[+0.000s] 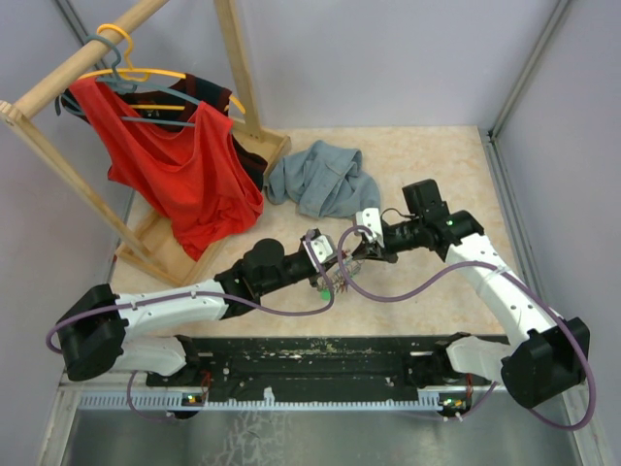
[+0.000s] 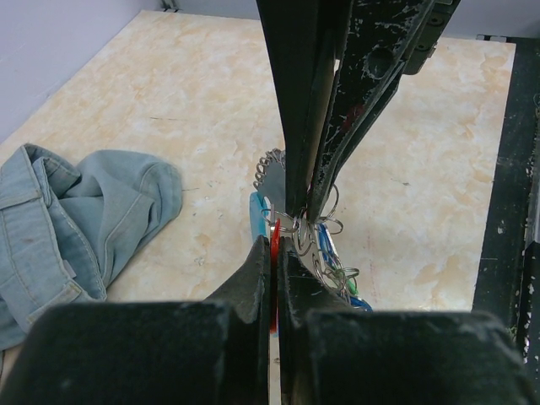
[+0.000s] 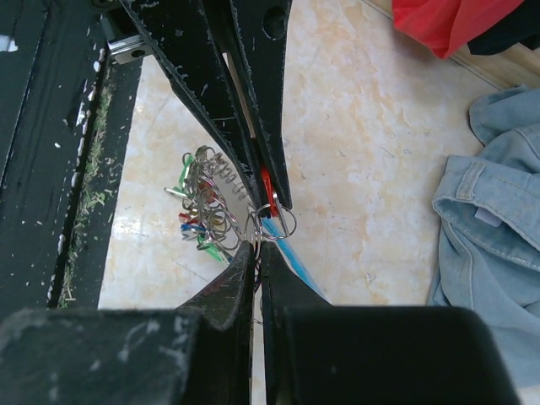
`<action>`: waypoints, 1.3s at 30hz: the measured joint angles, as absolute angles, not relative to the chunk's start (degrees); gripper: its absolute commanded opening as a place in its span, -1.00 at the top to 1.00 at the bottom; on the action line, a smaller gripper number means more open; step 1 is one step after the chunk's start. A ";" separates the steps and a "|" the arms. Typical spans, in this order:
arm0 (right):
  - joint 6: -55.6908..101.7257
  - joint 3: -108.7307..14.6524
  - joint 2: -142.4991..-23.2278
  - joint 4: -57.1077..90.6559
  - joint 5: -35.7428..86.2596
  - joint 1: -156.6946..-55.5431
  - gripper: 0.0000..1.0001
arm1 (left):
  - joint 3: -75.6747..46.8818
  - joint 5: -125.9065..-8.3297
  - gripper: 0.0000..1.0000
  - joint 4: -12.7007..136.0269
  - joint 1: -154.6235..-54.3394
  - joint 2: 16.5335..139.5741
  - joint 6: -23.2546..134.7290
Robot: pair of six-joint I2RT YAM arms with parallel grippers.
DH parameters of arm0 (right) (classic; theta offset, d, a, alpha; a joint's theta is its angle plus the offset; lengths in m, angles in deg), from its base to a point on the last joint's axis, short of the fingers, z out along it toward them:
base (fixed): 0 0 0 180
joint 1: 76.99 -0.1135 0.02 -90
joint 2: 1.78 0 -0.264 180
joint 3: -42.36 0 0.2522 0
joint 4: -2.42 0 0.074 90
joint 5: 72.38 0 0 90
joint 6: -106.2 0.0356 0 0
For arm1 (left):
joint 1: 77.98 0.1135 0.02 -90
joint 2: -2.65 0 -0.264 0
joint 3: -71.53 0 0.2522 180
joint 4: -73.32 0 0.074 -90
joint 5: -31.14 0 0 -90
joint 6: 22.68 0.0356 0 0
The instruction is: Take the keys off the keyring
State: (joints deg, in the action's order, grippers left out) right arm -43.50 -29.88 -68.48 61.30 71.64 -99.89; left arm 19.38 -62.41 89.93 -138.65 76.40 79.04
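Both grippers meet over the table's near middle. In the left wrist view my left gripper [image 2: 277,240] is shut on a red key [image 2: 274,253], pinched flat between the pads. In its own view my right gripper [image 3: 257,246] is shut on a silvery metal ring [image 3: 268,221] of the keyring, just below the left gripper's tips [image 3: 274,201]. The keyring's light blue strip [image 3: 294,260] hangs beside the rings. A tangle of rings with several blue, green and red keys [image 3: 198,215] dangles off to one side. From above, the bunch [image 1: 330,283] hangs between the two grippers.
A crumpled grey-blue denim garment [image 1: 320,180] lies on the table behind the grippers. A wooden clothes rack [image 1: 146,243] with a red shirt [image 1: 184,170] on hangers stands at the back left. The black base rail [image 1: 320,354] runs along the near edge.
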 measured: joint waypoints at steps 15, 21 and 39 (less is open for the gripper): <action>-43.78 -30.01 -68.48 62.66 72.03 -99.87 1.00 | 20.63 -62.26 1.00 89.84 -138.71 75.27 80.44; -43.76 -30.71 -68.41 63.14 73.52 -99.58 1.00 | 21.41 -62.26 1.00 89.43 -138.76 73.10 80.70; -43.08 -31.06 -68.44 64.30 74.65 -99.89 0.28 | 21.17 -63.48 1.00 87.35 -138.76 72.60 88.46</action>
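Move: Hanging between the two hands, the keyring's wire coil is already pinched in the right fingertips, about 3 cm to the right of the left hand, level with it. The left hand keeps the red key, which lies some 3 cm left of the right hand and about 1 cm higher. The green key hangs about 6 cm back, 2 cm left and 7 cm below the left hand. The denim lies roughly 22 cm ahead, 3 cm left and 15 cm lower. Keeping the red key clamped, the left hand draws about 1 cm left, away from the right hand, with a little back and up, then tips slightly, by under 10 degrees. The right hand keeps its pinch on the wire coil while easing about 1 cm back and nearly as much up, then opens its fingers partway around the loops. ##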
